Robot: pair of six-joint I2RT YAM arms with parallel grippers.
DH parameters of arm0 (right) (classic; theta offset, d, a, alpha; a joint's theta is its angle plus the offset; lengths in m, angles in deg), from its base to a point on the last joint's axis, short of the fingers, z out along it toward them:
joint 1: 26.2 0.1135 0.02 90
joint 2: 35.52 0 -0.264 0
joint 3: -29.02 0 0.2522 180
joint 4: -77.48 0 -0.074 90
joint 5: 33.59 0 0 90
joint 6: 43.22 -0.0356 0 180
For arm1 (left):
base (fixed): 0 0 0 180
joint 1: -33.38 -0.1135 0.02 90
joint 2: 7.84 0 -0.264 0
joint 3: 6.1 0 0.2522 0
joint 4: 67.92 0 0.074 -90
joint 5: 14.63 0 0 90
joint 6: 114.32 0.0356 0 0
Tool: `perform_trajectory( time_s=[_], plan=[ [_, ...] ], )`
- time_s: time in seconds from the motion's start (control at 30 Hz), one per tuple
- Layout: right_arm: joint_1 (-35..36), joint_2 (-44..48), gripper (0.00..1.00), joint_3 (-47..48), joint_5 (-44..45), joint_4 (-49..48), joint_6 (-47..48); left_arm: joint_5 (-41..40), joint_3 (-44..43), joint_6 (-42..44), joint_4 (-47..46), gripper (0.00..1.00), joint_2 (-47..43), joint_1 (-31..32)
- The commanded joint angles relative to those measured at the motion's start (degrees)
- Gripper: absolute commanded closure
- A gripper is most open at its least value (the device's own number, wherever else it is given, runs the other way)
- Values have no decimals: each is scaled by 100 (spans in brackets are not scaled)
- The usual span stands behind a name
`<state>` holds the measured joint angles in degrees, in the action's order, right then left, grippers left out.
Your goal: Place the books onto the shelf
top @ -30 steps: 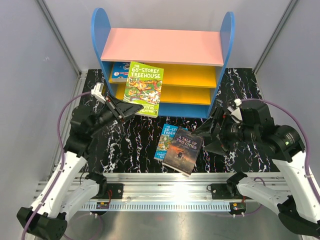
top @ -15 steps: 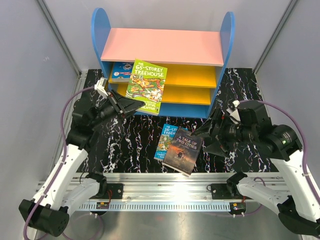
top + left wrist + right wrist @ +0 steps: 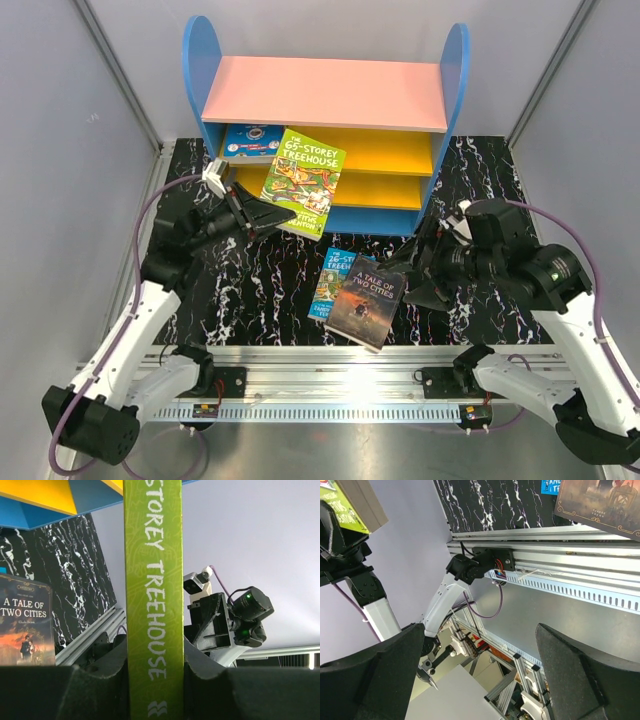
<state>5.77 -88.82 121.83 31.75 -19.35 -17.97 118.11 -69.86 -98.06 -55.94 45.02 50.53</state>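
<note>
The yellow-green "65-Storey Treehouse" book hangs tilted in front of the shelf's yellow boards. My left gripper is shut on its left edge. In the left wrist view its spine stands upright between the jaws of the left gripper. One book with round coins lies on the upper yellow board at the left. "A Tale of Two Cities" lies on the mat, overlapping the blue "26-Storey Treehouse". My right gripper hovers open just right of these two, holding nothing.
A black marbled mat covers the table in front of the shelf. An aluminium rail runs along the near edge. Grey walls close in on both sides. The right wrist view shows the right gripper over the rail and the dark book's corner.
My left arm has carried the yellow-green book rightward and closer to the shelf's middle boards. The right arm has shifted slightly left; the books on the mat have not moved.
</note>
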Motion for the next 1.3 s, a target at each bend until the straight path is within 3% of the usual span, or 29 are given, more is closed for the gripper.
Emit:
perform_trajectory(
  time_s=[0.0,0.17,0.43,0.7,0.87,0.97,1.0,1.1,1.2,1.23,1.27],
  plan=[
    [-24,-101,0,-21,-47,-252,-2,165,-168,131,-534,100,128,-53],
    [-33,-146,0,-38,-47,-270,33,-38,-501,316,-288,100,207,-369],
    [-24,-84,0,-188,-65,-270,15,656,-836,-36,-929,100,444,-1484],
    [-24,-251,0,-144,-205,-366,94,376,-968,-466,-1123,100,839,-1881],
    [-24,-427,0,5,-258,-358,243,174,-1319,-353,-570,100,1270,-2013],
    [-24,-497,0,-3,-311,-419,279,120,-1547,-238,-252,89,1455,-2049],
    [-24,-506,0,-12,-328,-445,288,138,-1592,-238,-313,72,1507,-2049],
    [-24,-515,0,-73,-372,-498,296,348,-1890,-194,-166,48,1867,-2057],
    [-24,-515,0,-135,-399,-533,314,603,-2180,-1,371,39,2202,-2057],
    [-32,-515,0,-161,-399,-533,331,673,-2190,17,450,10,2237,-2049],
    [-33,-515,0,-179,-407,-533,332,700,-2181,26,459,4,2246,-2057]
  ],
)
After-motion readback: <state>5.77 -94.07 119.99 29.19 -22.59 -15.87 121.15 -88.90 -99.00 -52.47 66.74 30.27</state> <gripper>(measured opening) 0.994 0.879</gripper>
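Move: The left hand holds The 65-Storey Treehouse by its spine edge. Its place, on top of the blue book at the left end of the upper yellow shelf, lies about 20 cm ahead, 6 cm left, roughly level; the blue book's middle is some 3 cm lower. The blue side panel stands about 20 cm ahead, 16 cm left. From the right hand, that place is roughly 30 cm ahead, 37 cm left and slightly higher. Still pinching the green book by its spine, the left hand takes it about 15 cm forward and 9 cm left into the shelf, dipping some 2 cm before coming level again. It turns nearly 20 degrees counter-clockwise, tips slightly down, then opens wide and lets go while still edging forward. The open right hand eases a couple of centimetres down and inward. ##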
